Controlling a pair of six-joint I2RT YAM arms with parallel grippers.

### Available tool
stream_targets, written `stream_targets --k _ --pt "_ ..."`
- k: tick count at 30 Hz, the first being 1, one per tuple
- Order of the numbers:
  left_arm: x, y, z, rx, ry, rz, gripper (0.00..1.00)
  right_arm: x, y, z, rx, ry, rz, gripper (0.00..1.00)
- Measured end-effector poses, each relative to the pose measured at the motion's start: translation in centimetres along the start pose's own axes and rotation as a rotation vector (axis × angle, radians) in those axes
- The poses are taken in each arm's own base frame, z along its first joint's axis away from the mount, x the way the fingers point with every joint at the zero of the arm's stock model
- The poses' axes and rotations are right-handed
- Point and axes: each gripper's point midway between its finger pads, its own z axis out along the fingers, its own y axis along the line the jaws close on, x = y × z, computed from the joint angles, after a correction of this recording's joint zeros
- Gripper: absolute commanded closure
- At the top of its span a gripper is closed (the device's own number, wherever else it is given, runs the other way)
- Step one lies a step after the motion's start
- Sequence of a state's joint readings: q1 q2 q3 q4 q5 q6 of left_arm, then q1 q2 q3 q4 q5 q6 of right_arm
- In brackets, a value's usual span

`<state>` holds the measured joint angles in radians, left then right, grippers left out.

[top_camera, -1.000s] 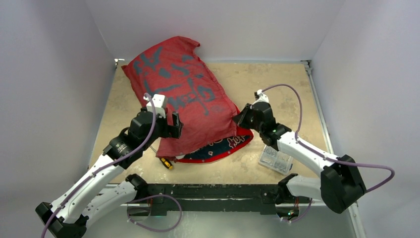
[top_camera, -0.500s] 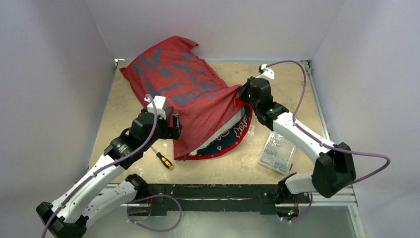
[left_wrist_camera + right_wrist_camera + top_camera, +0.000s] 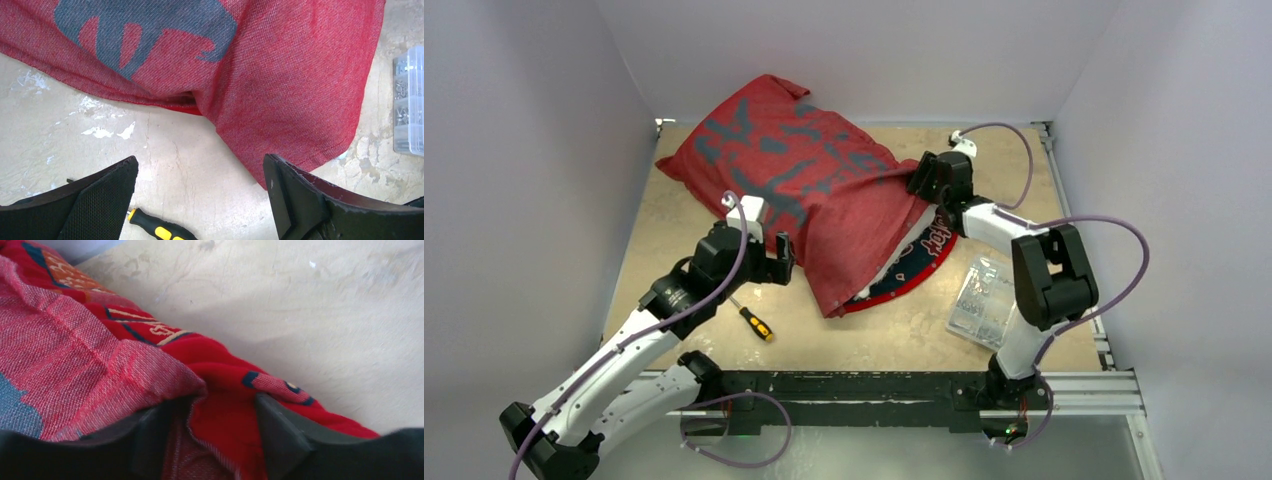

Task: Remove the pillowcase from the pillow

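The red pillowcase (image 3: 794, 180) with grey-blue marks covers the pillow and lies slantwise from far left to centre. Its open end faces near right, where the navy patterned inner side (image 3: 922, 262) folds out. A thin white strip of the pillow (image 3: 894, 262) shows there. My right gripper (image 3: 921, 182) is shut on the pillowcase's red edge at its far right side; the cloth (image 3: 225, 425) is bunched between the fingers. My left gripper (image 3: 779, 262) is open and empty, hovering by the case's near left edge (image 3: 280, 100), over bare table (image 3: 200, 200).
A black and yellow screwdriver (image 3: 754, 323) lies on the table under my left gripper, also in the left wrist view (image 3: 155, 229). A clear plastic parts box (image 3: 984, 295) sits near right. White walls close in the left, far and right sides.
My right gripper has pulled the pillowcase edge away toward the far side, dragging pillow and case further back and left. My left arm has barely moved.
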<state>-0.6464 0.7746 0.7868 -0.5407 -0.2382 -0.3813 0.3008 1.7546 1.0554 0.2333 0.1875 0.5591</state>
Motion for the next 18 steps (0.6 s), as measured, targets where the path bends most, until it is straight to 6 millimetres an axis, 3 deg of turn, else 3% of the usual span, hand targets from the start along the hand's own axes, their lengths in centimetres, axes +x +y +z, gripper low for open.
stream_targets --k 2,4,8,10,13,18 --pt "0.1 -0.1 0.1 0.002 0.006 0.001 0.06 -0.8 0.3 -0.6 -0.01 -0.014 0.0 0.1" --pt "0.3 -0.1 0.2 0.004 0.014 0.003 0.06 -2.6 1.0 -1.7 -0.031 -0.052 0.006 0.02" --pt "0.5 -0.4 0.4 0.014 0.029 0.005 0.06 -6.7 3.2 -5.5 -0.121 -0.144 0.022 0.01" --pt "0.5 -0.4 0.4 0.017 0.029 0.005 0.06 -7.7 4.0 -7.3 -0.169 -0.17 0.027 0.01" --pt "0.5 -0.4 0.4 0.018 0.029 0.005 0.06 -7.6 4.6 -9.5 -0.233 -0.175 0.027 0.01" --pt "0.6 -0.5 0.4 0.022 0.031 0.005 0.06 -4.1 3.2 -11.7 -0.252 -0.107 0.032 0.01"
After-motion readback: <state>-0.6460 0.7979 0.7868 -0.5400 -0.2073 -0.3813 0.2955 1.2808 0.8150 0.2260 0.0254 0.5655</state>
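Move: The bunched pillowcase edge lies right at the right hand's half-open fingers, roughly 2 cm below them. From this hand, the exposed dark end of the pillow is about 10 cm back and 2 cm right, the pillowcase's near corner about 20 cm back and 14 cm left, and the parts box some 19 cm back and 12 cm right. From the left hand, the bunched edge is about 25 cm ahead and 25 cm right. Opening wide, the right hand lifts about 12 cm off the bunched pillowcase edge, then draws back 8 cm. ##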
